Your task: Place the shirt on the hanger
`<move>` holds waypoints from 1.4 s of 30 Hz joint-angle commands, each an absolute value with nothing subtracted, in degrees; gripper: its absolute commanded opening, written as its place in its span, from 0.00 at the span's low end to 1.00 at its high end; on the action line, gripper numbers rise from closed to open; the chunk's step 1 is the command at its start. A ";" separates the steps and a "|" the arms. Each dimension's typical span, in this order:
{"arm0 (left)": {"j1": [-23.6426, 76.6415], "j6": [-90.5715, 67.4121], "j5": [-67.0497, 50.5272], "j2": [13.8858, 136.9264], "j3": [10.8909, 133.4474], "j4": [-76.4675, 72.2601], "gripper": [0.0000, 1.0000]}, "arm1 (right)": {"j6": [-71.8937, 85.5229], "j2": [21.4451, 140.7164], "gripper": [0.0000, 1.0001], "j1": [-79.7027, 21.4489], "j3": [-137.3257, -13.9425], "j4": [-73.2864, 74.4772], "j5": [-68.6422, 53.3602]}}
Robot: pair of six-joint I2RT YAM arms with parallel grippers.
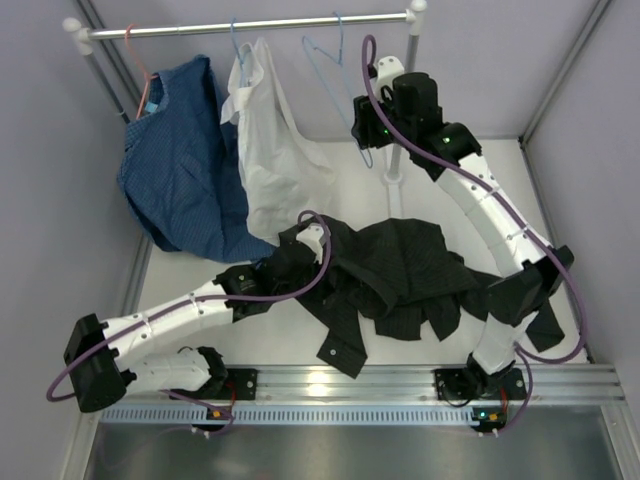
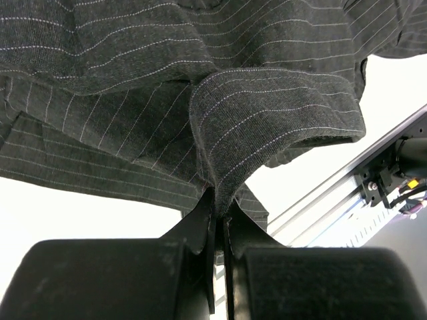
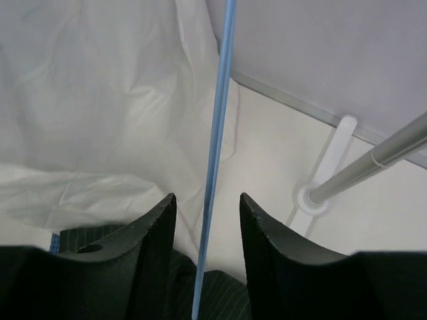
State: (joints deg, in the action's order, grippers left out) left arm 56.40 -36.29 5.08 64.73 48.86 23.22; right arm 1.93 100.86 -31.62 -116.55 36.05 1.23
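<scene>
The black pinstriped shirt point(image 1: 405, 268) lies crumpled on the table's middle, partly under the right arm. My left gripper point(image 1: 298, 250) is at the shirt's left edge. The left wrist view shows this gripper point(image 2: 219, 203) shut on a fold of the shirt point(image 2: 267, 113), which hangs lifted in front of it. The light-blue wire hanger point(image 1: 338, 40) hangs empty on the rail at the back right. My right gripper point(image 1: 362, 135) is raised at its lower part. In the right wrist view, the hanger's wire point(image 3: 217, 133) runs between the open fingers of the right gripper point(image 3: 207, 200), touching neither.
A metal rail point(image 1: 250, 25) spans the back on two posts point(image 1: 400, 130). A blue shirt point(image 1: 175, 165) on a pink hanger and a white shirt point(image 1: 270, 140) hang on it, left of the hanger. The post's foot point(image 3: 313, 198) stands right of my right fingers. An aluminium rail point(image 1: 340, 380) lines the near edge.
</scene>
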 commanded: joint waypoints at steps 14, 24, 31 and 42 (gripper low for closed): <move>56.34 -37.26 3.43 62.76 46.32 20.92 0.00 | 1.93 107.31 0.11 -29.53 -123.48 33.84 -1.32; 56.34 -38.06 4.22 62.05 46.05 20.92 0.00 | 4.65 103.99 0.00 -29.44 -124.28 31.38 1.66; 56.34 -38.32 4.66 61.88 46.23 20.92 0.00 | 9.58 100.20 0.00 -29.44 -124.37 28.04 4.13; 56.34 -39.20 5.27 62.31 45.88 19.87 0.00 | 10.64 96.77 0.00 -29.36 -126.30 26.89 2.12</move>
State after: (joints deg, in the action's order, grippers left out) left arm 56.40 -38.26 4.38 63.46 45.93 22.96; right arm 9.98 100.18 -30.48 -123.55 31.44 2.83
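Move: The right hand has its open fingers around the blue hanger's near strand, with the place to grip about 3 cm ahead, 1 cm left and 2 cm down. From that hand, the rack post stands some 9 cm right and 4 cm farther out. The white shirt's middle is about 15 cm left, 2 cm ahead and 5 cm lower. From the left hand, which holds the dark shirt, that strand lies roughly 29 cm ahead, 4 cm right and 19 cm up. The right fingers shut on the hanger's thin blue strand and pinch it after the hand eases some 3 cm forward and a little down and left. Keeping the pinch, the hand then lifts about 10 cm, drawing slightly back and right towards the rack post as it rolls its left side up some 15 degrees. The left hand keeps its grip on the dark shirt, sinking about 1.5 cm. ##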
